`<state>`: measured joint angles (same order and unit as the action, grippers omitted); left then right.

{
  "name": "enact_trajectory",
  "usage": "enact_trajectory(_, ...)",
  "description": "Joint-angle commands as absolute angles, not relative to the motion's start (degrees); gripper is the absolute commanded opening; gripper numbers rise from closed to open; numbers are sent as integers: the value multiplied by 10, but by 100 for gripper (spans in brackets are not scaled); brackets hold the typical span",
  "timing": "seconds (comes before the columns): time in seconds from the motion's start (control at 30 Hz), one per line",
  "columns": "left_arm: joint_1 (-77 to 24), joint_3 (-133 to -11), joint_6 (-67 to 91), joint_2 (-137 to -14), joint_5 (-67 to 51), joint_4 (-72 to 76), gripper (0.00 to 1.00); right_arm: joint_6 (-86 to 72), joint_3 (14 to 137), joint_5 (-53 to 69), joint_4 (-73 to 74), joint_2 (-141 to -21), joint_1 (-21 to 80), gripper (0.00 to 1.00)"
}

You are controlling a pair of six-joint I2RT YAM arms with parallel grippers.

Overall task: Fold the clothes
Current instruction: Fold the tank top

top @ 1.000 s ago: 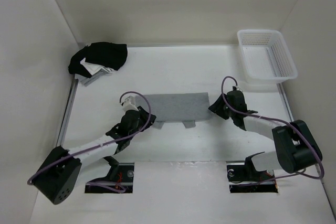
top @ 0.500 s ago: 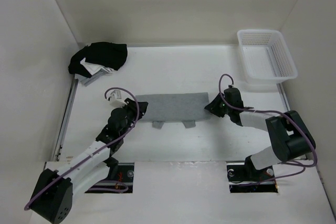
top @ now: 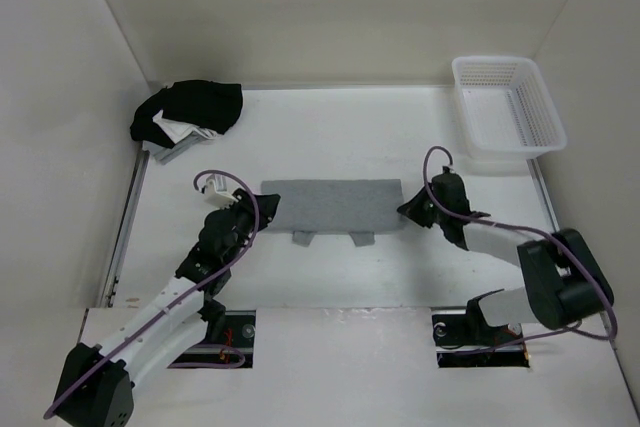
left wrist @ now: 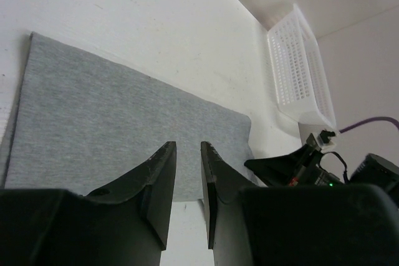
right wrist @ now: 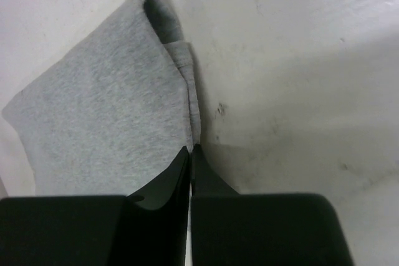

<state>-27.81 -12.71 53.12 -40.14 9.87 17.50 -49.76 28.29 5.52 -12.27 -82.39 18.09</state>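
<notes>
The clothes (top: 330,205) are a grey top lying flat as a wide folded strip mid-table, two strap ends (top: 302,238) poking out at its near edge. My left gripper (top: 262,211) sits at the strip's left end. In the left wrist view its jaws (left wrist: 187,144) stand a little apart with nothing between them, the grey fabric (left wrist: 124,135) spread beyond. My right gripper (top: 405,209) is at the strip's right end. In the right wrist view it (right wrist: 191,147) is shut, its tips pinching the hem of the clothes (right wrist: 106,123) against the table.
A white mesh basket (top: 508,117) stands at the back right, also visible from the left wrist (left wrist: 299,73). A black-and-white garment pile (top: 188,112) lies at the back left. White walls close in the table on three sides.
My right gripper has shut on the right edge of the clothes. The left arm has drawn back leftward, its gripper now just off the strip's left end, opening unchanged.
</notes>
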Motion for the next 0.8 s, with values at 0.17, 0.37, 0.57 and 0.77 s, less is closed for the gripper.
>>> enact_trajectory(0.17, -288, -115, 532, -396, 88, 184, 21, -455, 293, -52, 16, -587, 205, 0)
enact_trajectory(0.37, -289, -107, 537, -374, 82, 179, 21, -425, 418, -105, 127, -572, 289, 1)
enact_trajectory(0.57, -283, -95, 548, -354, 65, 178, 22, -405, 566, -162, 176, -709, 407, 1)
enact_trajectory(0.77, -272, -81, 558, -327, 49, 171, 23, -399, 698, -174, 199, -875, 485, 3)
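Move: My right fingers are already shut on the tank top's right edge, down near the table. The tank top's left edge, towards which this goes, lies about 27 cm to the left and 2 cm ahead. Its right strap is some 8 cm to my right hand's left and 6 cm back, its left strap about 20 cm left and 6 cm back. From my raised left hand, that left edge is roughly 6 cm ahead, 5 cm left and 15 cm below. Keeping the grip on the tank top's right edge, I lift my right hand steeply by about 17 cm. Near the top I swing it left, some 14 cm in all, over the tank top towards its left edge, starting to sink a little at the end; the fingers tip up and turn counter-clockwise, each by 15 to 20 degrees. ##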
